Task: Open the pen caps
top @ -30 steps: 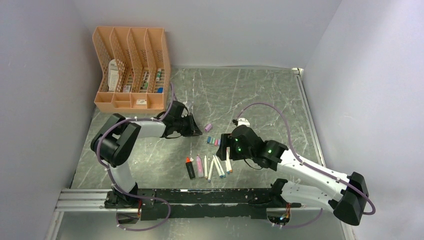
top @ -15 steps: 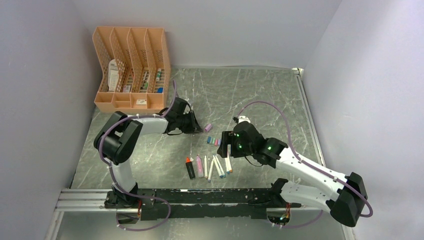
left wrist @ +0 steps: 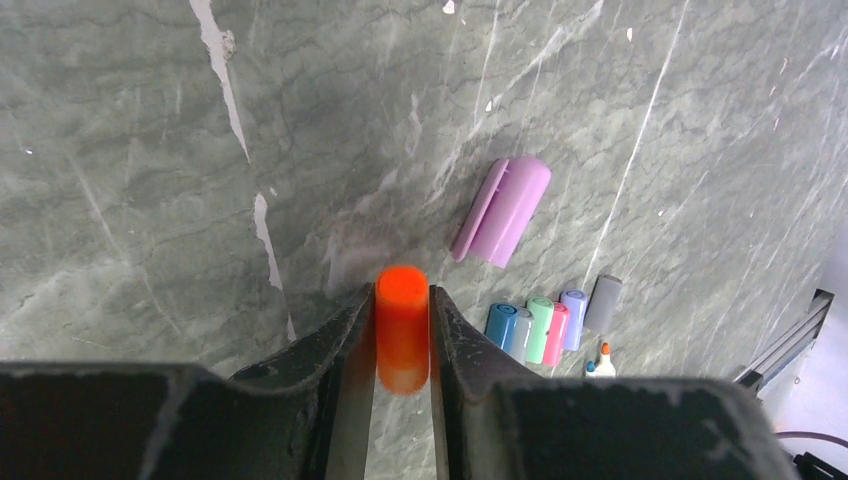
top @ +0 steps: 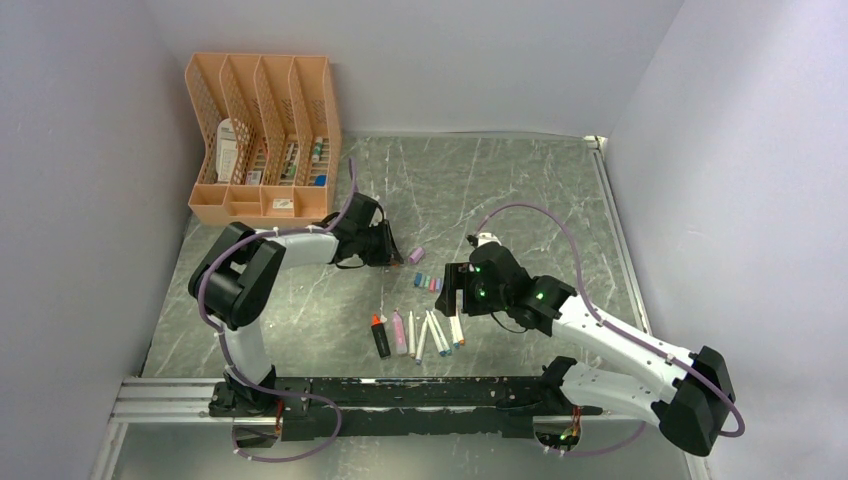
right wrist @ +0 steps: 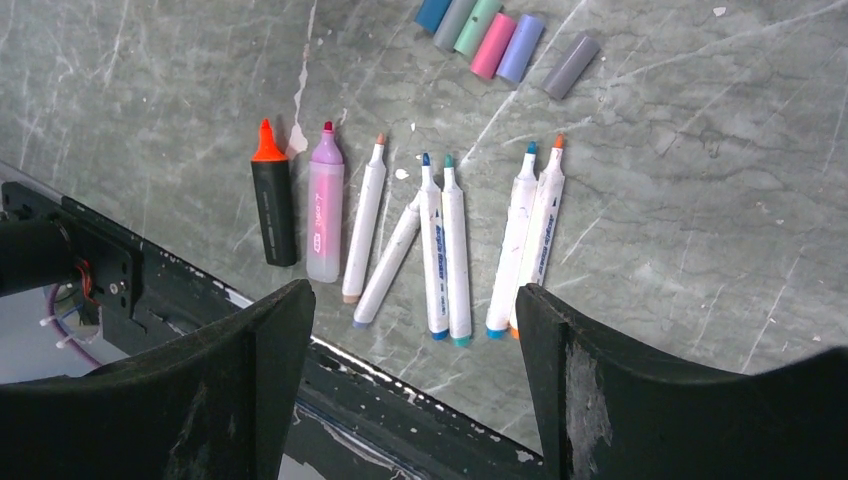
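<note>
My left gripper (left wrist: 402, 325) is opening around the chunky orange cap (left wrist: 401, 340) just above the table, left of the pale purple cap (left wrist: 503, 209). A row of small caps (left wrist: 540, 327), blue, grey, teal, pink, lilac and grey, lies to the right; it also shows in the right wrist view (right wrist: 492, 34). My right gripper (right wrist: 415, 390) is open and empty above the row of uncapped pens (right wrist: 442, 245). From above, the left gripper (top: 388, 247) is beside the purple cap (top: 416, 254), and the right gripper (top: 455, 297) is over the pens (top: 425, 332).
A black highlighter with orange tip (right wrist: 272, 200) and a pink highlighter (right wrist: 325, 207) lie left of the white pens. An orange file organiser (top: 262, 135) stands at the back left. The black base rail (top: 400, 395) runs along the near edge.
The left gripper has shifted slightly back and right, toward the purple cap, with the orange cap in it. The right gripper has barely moved.
</note>
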Robot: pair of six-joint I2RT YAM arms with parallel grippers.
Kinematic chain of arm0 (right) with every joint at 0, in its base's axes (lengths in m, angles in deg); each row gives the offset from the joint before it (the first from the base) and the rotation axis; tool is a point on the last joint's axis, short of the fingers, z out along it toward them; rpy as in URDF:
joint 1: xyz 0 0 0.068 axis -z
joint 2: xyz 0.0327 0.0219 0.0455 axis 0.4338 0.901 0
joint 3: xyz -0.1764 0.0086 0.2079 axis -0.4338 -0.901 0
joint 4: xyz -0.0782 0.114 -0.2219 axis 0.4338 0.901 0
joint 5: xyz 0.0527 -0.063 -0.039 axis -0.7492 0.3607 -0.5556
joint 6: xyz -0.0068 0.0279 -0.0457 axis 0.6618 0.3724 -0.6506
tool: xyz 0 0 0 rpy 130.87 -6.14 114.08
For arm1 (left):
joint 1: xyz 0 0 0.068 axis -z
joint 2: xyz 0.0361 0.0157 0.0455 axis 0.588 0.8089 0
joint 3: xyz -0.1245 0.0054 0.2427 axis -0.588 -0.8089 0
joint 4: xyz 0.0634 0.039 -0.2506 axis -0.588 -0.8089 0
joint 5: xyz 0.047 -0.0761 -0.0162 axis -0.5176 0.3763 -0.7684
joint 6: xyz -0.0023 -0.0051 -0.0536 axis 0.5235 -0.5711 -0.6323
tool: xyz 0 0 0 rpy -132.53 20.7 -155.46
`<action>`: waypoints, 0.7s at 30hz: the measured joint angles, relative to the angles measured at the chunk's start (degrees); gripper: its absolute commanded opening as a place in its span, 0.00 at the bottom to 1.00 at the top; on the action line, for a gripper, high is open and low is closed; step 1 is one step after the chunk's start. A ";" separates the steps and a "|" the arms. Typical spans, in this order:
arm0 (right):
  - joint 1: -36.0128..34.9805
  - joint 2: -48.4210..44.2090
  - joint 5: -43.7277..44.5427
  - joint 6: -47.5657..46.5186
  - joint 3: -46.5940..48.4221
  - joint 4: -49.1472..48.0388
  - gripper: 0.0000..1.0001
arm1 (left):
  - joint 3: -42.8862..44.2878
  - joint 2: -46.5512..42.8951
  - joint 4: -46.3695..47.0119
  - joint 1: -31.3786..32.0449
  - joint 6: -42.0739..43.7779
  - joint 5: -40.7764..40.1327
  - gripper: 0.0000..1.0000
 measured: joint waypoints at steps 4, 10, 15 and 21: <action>0.09 -0.22 -0.17 -0.13 -0.04 -0.09 0.74 | 0.55 0.00 -1.05 0.07 0.28 -0.81 0.38; 0.15 -0.94 -0.42 -0.17 -0.13 -0.33 0.74 | 2.40 0.02 -3.32 0.13 0.76 -2.40 0.45; 0.20 -1.53 -0.44 -0.33 -0.13 -0.28 0.74 | 3.21 -0.15 -5.01 0.31 1.14 -3.69 0.45; 0.22 -3.67 -0.63 -0.04 -0.13 -0.24 0.75 | 3.19 -4.17 -9.05 0.44 2.12 -5.70 1.00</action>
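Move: Between the left fingertips, right at the hand point and at table level, sits the orange cap that is being set down. The purple cap lies some 4 cm to the right of it and 2 cm farther out. The row of small marker caps centres about 6 cm to its right and 5 cm nearer the base. From the right hand the orange cap is roughly 13 cm ahead, 10 cm left and 11 cm below. Spreading its fingers from loosely around the orange cap to wide open, mostly at the very end, the left hand first edges forward barely 1 cm. It then comes free and rises a little over 2 cm off the table, drifting about 1.5 cm left, with a slight roll of some 5 degrees. ##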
